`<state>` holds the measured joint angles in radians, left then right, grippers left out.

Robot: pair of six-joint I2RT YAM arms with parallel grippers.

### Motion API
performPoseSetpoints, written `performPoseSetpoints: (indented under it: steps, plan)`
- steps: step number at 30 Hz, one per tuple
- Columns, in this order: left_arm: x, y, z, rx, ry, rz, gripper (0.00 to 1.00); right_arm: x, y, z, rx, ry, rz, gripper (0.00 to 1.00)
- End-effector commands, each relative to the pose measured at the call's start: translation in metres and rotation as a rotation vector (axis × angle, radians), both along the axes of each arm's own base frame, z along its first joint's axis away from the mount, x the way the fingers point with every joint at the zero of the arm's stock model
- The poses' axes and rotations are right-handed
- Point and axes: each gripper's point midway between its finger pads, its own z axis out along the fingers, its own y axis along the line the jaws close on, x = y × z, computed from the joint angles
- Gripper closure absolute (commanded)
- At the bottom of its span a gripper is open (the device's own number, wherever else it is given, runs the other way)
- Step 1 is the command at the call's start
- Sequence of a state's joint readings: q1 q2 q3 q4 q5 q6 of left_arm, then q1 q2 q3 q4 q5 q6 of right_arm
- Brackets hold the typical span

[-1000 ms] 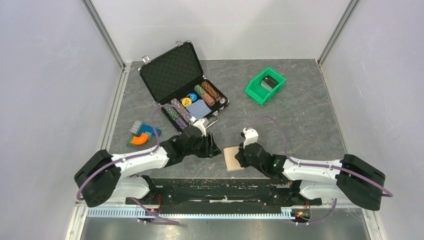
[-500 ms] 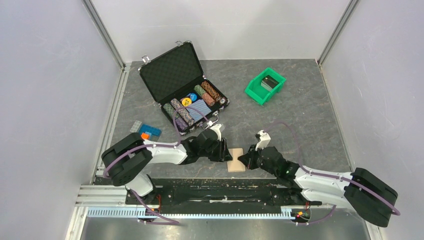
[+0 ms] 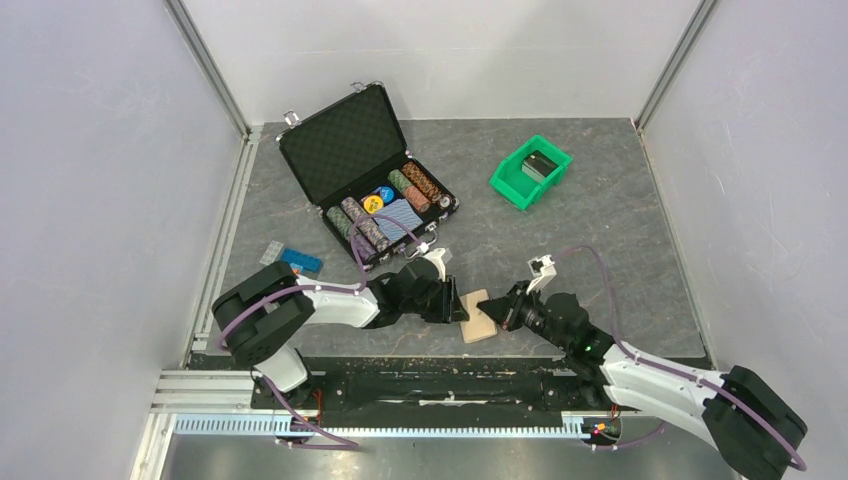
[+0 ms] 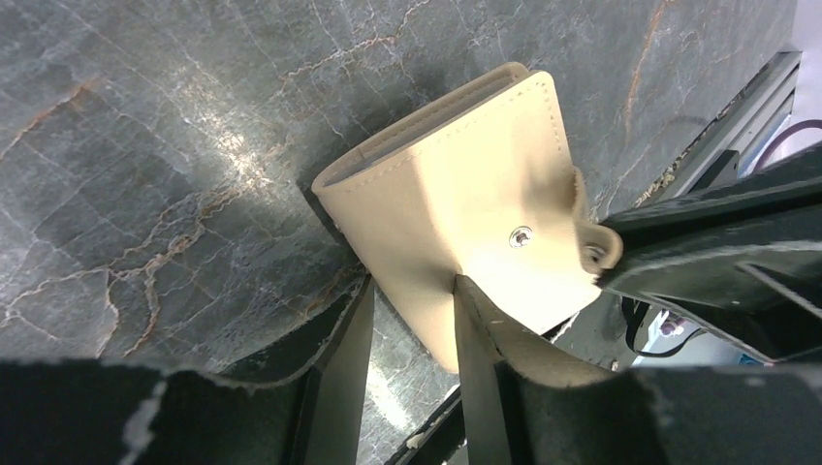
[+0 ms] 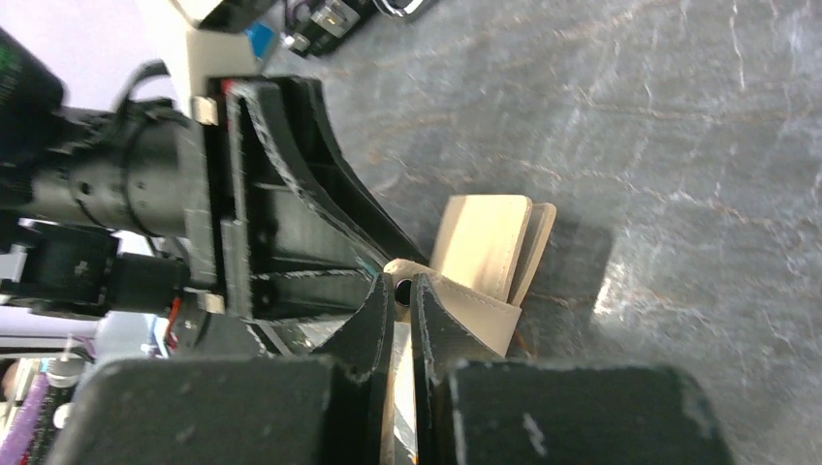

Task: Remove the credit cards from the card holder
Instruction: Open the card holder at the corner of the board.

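Note:
The card holder (image 3: pixel 480 318), a tan folded wallet, is tipped up off the table between my two grippers. My right gripper (image 3: pixel 499 311) is shut on its small snap tab (image 5: pixel 397 271), pulling that flap away from the wallet body (image 5: pixel 482 237). My left gripper (image 4: pixel 413 283) comes in from the left with its jaws apart around the wallet's folded edge (image 4: pixel 388 232). One of its fingers (image 4: pixel 475 329) lies against the tan outer face, near the snap stud (image 4: pixel 521 235). The credit cards are hidden inside the folded holder.
An open black chip case (image 3: pixel 345 140) with rows of poker chips (image 3: pixel 390 205) stands at the back left. A green bin (image 3: pixel 530 172) holding a dark block sits at the back right. A flat blue piece (image 3: pixel 300 262) and a grey one (image 3: pixel 272 251) lie at the left.
My left gripper has moved right up to the wallet and its jaws have narrowed. My right gripper, holding the tab, has risen and tipped the wallet up from lying flat.

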<state>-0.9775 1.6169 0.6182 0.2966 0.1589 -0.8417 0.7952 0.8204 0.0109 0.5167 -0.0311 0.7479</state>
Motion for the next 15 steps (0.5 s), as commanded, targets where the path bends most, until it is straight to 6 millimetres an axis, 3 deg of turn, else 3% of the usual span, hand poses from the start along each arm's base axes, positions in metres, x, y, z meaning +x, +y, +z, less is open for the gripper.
performPoseSetpoints:
  steps: [1, 7, 9, 15]
  plan:
    - [-0.001, 0.003, 0.002, 0.028, 0.009, 0.023, 0.55, -0.004, 0.002, 0.015, 0.100, -0.035, 0.025, 1.00]
    - [0.003, 0.013, 0.020, 0.044, -0.021, 0.069, 0.45, -0.004, 0.009, 0.030, 0.128, -0.038, 0.052, 1.00]
    - [0.006, 0.016, 0.030, 0.039, -0.036, 0.089, 0.41, -0.002, 0.013, 0.045, 0.154, -0.055, 0.057, 1.00]
    - [0.009, 0.025, 0.059, 0.004, -0.079, 0.132, 0.30, -0.003, 0.016, 0.052, 0.181, -0.045, 0.067, 1.00]
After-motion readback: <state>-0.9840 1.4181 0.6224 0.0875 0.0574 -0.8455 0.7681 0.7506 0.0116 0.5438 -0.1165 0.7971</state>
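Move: My left fingertips are at the card holder, whose middle lies about 2 cm to their right, level ahead and some 1 cm below. From my right hand, which already pinches the unsnapped strap, the holder's middle lies about 3 cm back and 5 cm down, neither left nor right. The green bin is roughly 30 cm ahead of my right hand and 14 cm to its right, 4 cm lower; the chip case's tray stands about 24 cm ahead of my left hand and 16 cm to its left. I release the card holder with my left hand: its fingers spread wider as it goes about 2.5 cm left, then climbs mostly straight up, about 3 cm in all, off the holder's face. My right fingers stay shut on the strap and pull it up another 2.5 cm or so, quickly at first, then easing, with a slight roll. ##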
